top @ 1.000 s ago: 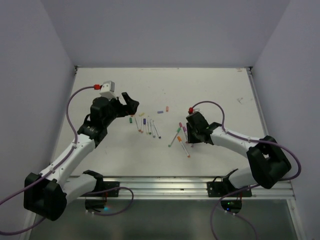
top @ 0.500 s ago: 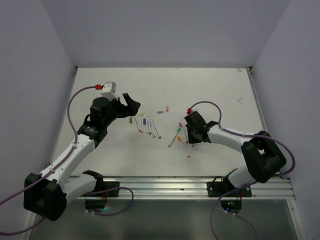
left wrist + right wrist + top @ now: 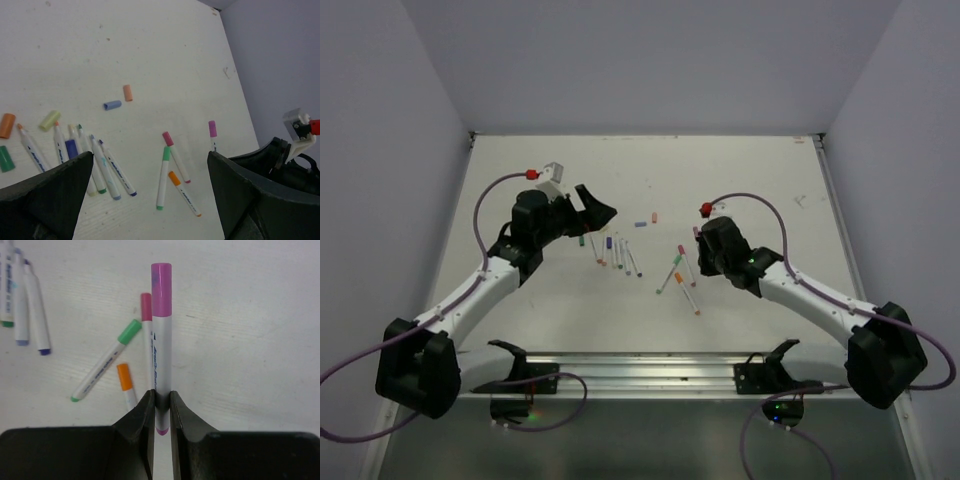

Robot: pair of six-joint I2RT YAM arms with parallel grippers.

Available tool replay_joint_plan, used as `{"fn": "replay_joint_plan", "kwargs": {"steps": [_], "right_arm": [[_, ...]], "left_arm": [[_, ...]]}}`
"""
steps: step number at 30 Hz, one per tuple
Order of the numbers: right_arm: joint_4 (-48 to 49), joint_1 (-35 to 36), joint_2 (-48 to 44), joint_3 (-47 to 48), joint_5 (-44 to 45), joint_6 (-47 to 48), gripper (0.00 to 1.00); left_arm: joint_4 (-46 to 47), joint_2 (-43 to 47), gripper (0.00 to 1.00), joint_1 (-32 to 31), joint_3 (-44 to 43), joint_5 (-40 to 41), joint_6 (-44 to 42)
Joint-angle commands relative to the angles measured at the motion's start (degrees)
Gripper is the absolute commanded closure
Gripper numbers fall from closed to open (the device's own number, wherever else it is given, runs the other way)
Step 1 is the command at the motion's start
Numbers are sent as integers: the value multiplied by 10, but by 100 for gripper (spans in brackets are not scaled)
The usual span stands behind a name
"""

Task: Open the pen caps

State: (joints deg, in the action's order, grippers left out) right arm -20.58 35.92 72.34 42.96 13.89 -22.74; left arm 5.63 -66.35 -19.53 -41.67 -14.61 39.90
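Note:
My right gripper (image 3: 161, 401) is shut on a white pen (image 3: 161, 347) whose pink cap (image 3: 161, 287) points away from the wrist, above the table. The same pink cap (image 3: 212, 128) shows in the left wrist view, sticking out of the right gripper (image 3: 700, 250). Below it lie three capped pens: green (image 3: 106, 360), red (image 3: 146, 310) and orange (image 3: 125, 380). Loose pen caps lie farther left: orange (image 3: 128, 92), blue (image 3: 112, 105), yellow-green (image 3: 50, 120). My left gripper (image 3: 597, 211) hovers open above the uncapped pens (image 3: 107, 167), holding nothing.
Several uncapped white pens (image 3: 618, 255) lie in a row at the table's middle, with an orange cap (image 3: 7, 125) and a green cap (image 3: 5, 159) to their left. The white table (image 3: 750, 180) ends at walls on three sides.
The right gripper has closed on the pink-capped pen and lifted it off the table. The left arm has swung a little to the right, still open.

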Motion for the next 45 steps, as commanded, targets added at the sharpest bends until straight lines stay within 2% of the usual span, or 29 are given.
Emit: {"fn": "replay_joint_plan", "kwargs": {"steps": [1, 6, 9, 16, 25, 29, 30, 32, 33, 36, 41, 45], "right_arm": [[56, 33, -43, 13, -13, 29, 100], [116, 115, -33, 34, 13, 41, 100], [146, 132, -15, 43, 11, 36, 100], [162, 154, 3, 74, 18, 44, 100], [176, 165, 18, 91, 11, 40, 100], [178, 167, 21, 92, 18, 40, 100], [178, 168, 23, 92, 18, 40, 100], [178, 169, 25, 93, 18, 38, 100], [179, 170, 25, 93, 17, 37, 100], [179, 172, 29, 93, 18, 34, 100], [180, 173, 32, 95, 19, 34, 100], [180, 175, 31, 96, 22, 33, 100]], "left_arm": [[46, -29, 0, -3, -27, -44, 66], [50, -60, 3, -51, -85, -14, 77], [41, -88, 7, -82, -118, 17, 74], [47, -144, 13, -122, -126, 60, 91], [72, -179, 20, -160, -131, 73, 102], [70, -181, 32, -162, -136, 77, 101], [71, -181, 39, -163, -137, 77, 100], [69, -181, 42, -165, -136, 79, 100], [69, -181, 51, -165, -135, 79, 101], [69, -180, 57, -165, -133, 84, 100], [69, -181, 73, -165, -133, 87, 98], [71, -183, 94, -167, -131, 86, 98]]}}
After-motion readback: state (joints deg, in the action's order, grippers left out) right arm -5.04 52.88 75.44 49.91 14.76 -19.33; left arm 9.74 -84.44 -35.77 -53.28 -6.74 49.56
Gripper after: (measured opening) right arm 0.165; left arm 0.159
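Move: The purple cap of the pen that the right fingers already hold lies some 26 cm to the left hand's right, about 2 cm ahead and 9 cm lower. From the right hand, this cap is about 6 cm ahead, 1 cm left and 4 cm up, while the open left gripper waits roughly 27 cm left, 5 cm ahead and 13 cm higher. On the table the loose blue cap is 11 cm ahead and 10 cm right of the left hand, 18 cm down; the green-capped pen lies 10 cm left of the right hand, 1 cm ahead and 7 cm below. The left fingers close around the purple cap, after that hand has swung about 12 cm to the right, bobbing up and settling slightly lower, and then stopped. The right hand keeps its pinch on the pen's lower barrel and brings it to meet them, some 13 cm left and 8 cm up, tilting its fingertips upward and turning nearly 20 degrees counter-clockwise, then holds there. ##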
